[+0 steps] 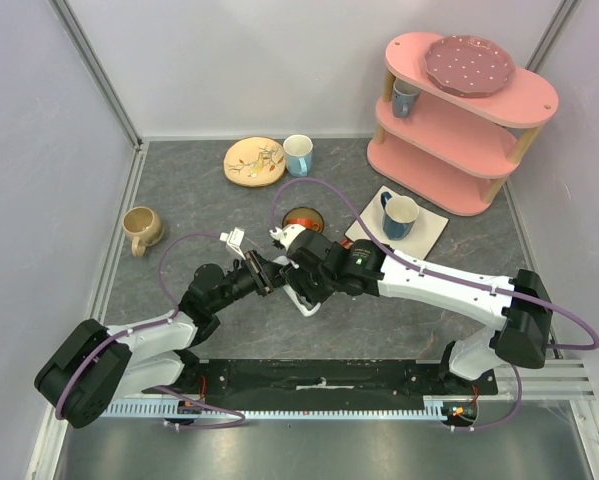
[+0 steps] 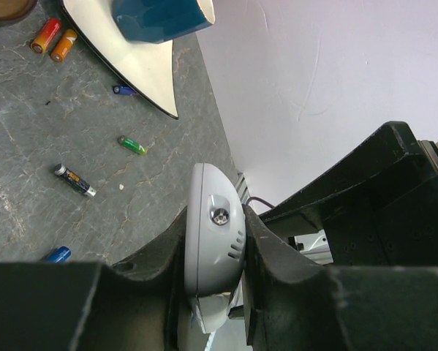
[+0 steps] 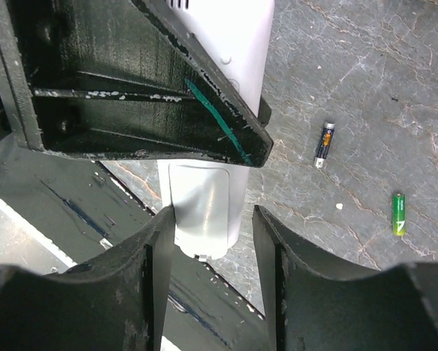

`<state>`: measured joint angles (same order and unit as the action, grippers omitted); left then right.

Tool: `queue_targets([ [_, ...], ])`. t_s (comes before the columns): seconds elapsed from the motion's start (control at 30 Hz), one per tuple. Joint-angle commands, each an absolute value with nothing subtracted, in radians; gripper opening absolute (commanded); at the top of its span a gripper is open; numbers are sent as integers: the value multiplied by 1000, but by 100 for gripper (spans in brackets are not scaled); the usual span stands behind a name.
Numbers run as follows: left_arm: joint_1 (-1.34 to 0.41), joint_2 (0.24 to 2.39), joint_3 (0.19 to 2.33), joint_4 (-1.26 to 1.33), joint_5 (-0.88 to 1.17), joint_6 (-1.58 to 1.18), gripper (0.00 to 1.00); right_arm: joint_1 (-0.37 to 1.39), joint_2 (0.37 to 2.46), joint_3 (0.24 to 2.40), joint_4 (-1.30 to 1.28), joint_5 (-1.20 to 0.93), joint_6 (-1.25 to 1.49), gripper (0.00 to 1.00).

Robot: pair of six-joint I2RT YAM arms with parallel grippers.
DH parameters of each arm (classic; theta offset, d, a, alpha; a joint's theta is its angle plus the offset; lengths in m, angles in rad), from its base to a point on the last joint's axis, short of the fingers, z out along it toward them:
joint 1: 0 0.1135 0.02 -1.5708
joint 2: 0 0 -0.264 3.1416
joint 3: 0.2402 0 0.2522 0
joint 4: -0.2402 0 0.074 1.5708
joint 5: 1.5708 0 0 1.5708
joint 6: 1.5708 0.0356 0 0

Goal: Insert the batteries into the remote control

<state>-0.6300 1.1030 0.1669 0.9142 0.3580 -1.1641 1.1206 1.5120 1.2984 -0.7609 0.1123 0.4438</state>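
Note:
The remote control [image 2: 215, 238] is a slim white bar, held above the table with my left gripper [image 2: 217, 252] shut on its rounded end. In the right wrist view the remote control [image 3: 204, 201] shows a rectangular panel on its back. My right gripper [image 3: 213, 245] stands open around the end with the panel: its left finger touches the remote's side and a gap is left at its right finger. Loose batteries lie on the grey table: a green one [image 2: 132, 145], a black one [image 2: 75, 180], two blue ones [image 2: 58, 254] and two orange ones [image 2: 54, 39]. From above, both grippers meet near the table's middle [image 1: 277, 275].
A blue mug [image 1: 400, 215] stands on a white coaster just right of the grippers, with a small brown bowl [image 1: 302, 218] behind them. A tan mug [image 1: 141, 228] is at the left. A plate [image 1: 254, 160], a white mug [image 1: 298, 153] and a pink shelf [image 1: 459, 110] stand at the back.

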Motion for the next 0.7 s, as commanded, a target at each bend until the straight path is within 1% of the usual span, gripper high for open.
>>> queue_targets([
  [0.0,-650,1089,199,1011,423,-1175,2,1104,1528,1313,-713,166,451,57],
  [0.47,-650,1109,187,1032,420,-1180,2,1104,1540,1351,-684,126,466,72],
  [0.67,-650,1115,181,1049,417,-1195,2,1104,1542,1359,-683,124,468,74],
])
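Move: The closed battery cover of the remote lies right at the right fingertips, about 1 cm left and 1 cm below the right hand point. From the left hand, which grips the remote nearer its other end, that cover is about 4 cm back, 4 cm right and 1 cm lower. On the table some 13 cm below the right hand, the black battery lies about 4 cm ahead and 4 cm right; the green battery, 4 cm ahead and 12 cm right. Keep spreading the right fingers, already half open, to nearly three quarters, and let that hand ease forward and to the right by a bit under 1 cm. The back-left fingertip stays at the cover's edge while the other swings farther clear of the remote. Hold the remote still in the left grip. ##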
